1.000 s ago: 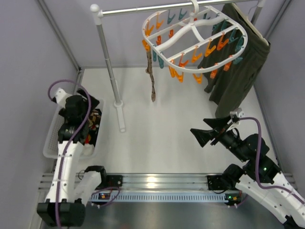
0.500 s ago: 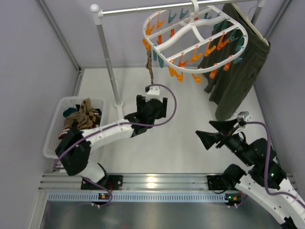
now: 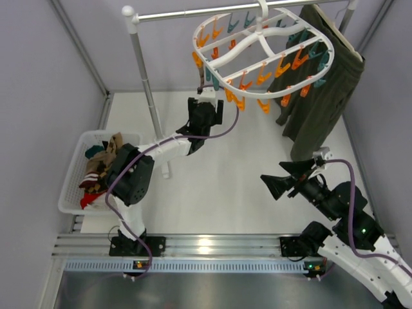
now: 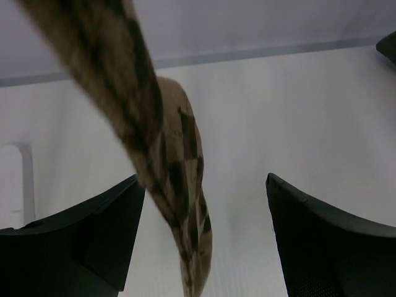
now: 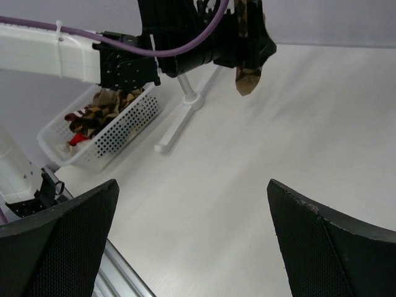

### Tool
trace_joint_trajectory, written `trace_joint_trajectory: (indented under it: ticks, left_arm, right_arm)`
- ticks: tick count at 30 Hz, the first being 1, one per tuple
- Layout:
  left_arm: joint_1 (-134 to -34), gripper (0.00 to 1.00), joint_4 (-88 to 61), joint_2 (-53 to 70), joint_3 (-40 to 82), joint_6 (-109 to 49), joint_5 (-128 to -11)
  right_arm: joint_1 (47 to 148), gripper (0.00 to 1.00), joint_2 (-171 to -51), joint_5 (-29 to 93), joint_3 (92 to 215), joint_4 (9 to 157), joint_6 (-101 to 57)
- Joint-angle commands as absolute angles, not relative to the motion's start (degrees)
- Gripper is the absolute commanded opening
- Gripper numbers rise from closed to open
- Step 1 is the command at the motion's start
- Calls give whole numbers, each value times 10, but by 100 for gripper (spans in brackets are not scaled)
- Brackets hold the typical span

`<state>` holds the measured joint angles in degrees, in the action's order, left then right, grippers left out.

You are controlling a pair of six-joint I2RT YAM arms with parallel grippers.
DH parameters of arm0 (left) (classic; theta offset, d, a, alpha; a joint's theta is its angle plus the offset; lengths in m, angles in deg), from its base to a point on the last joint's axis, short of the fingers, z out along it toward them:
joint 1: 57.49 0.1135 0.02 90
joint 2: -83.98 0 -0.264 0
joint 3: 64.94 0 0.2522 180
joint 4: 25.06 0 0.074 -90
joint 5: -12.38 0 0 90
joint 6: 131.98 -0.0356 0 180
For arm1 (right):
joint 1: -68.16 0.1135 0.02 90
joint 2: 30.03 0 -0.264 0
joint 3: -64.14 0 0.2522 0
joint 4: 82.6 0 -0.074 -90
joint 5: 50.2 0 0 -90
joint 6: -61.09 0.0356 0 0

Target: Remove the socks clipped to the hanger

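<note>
The white oval hanger (image 3: 264, 45) with orange and teal clips hangs from the rail at the top. One brown argyle sock (image 3: 200, 81) is still clipped at its left edge and hangs down. My left gripper (image 3: 203, 103) is at that sock and open. In the left wrist view the sock (image 4: 167, 167) hangs between the open fingers (image 4: 80, 241), closer to the left one; I cannot tell if it touches. My right gripper (image 3: 273, 181) is open and empty, high over the table at the right. The right wrist view shows the sock's tip (image 5: 249, 73).
A white perforated basket (image 3: 69, 187) at the left holds several removed socks (image 3: 103, 161). The white rail stand's post (image 3: 147, 90) and foot stand behind the left arm. A dark olive garment (image 3: 322, 96) hangs at the right, behind the right gripper.
My left arm has swung from the basket across to the hanging sock and come down, so the sock now lies between its open fingers. The right gripper has barely moved.
</note>
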<state>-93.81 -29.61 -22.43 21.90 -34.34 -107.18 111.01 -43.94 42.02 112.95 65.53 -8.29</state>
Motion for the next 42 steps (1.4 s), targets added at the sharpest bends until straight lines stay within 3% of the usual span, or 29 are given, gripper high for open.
trace_joint_trajectory:
  ticks: [1,6,8,13,20,31,40,42]
  left_arm:
    - [-928,81,-350,-259,274,-379,-1052]
    - [-933,10,-358,-233,235,-347,-1095]
    - [-950,0,-358,-207,205,-331,-1162]
    - [-998,0,-356,-154,146,-303,-1268]
    - [-1140,0,-356,-100,101,-327,-1447]
    - [-1337,0,-356,-180,172,-435,-1682]
    - [-1357,0,-356,-208,212,-458,-1697]
    - [-1359,0,-356,-206,211,-458,-1698]
  right_arm:
    - [1103,99,-466,405,1153,691,-89]
    - [1103,99,-461,380,1169,697,-79]
    - [1103,99,-456,379,1174,697,-73]
    - [1103,99,-443,374,1210,676,-67]
    - [1103,99,-456,412,1297,608,-79]
    - [1103,99,-618,434,1523,501,-145]
    - [1103,99,-749,359,1632,487,-158]
    - [1103,96,-791,333,1649,487,-157]
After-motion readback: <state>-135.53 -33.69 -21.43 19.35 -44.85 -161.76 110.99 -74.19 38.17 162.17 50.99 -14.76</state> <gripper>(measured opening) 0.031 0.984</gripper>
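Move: The last sock hangs from the hanger's left rim, already between the left hand's open fingers, its middle roughly 7 cm above them. From that hand the hanger's centre is some 20 cm to the right, 3 cm ahead and 22 cm up; the basket is about 36 cm left and 22 cm back, the rack's foot about 13 cm left and 13 cm back, both below. From the right hand the sock is roughly 35 cm ahead, 20 cm left and slightly lower. Left fingers pinch the sock, dragging it some 23 cm back and rightward; open right hand rises 20 cm. ##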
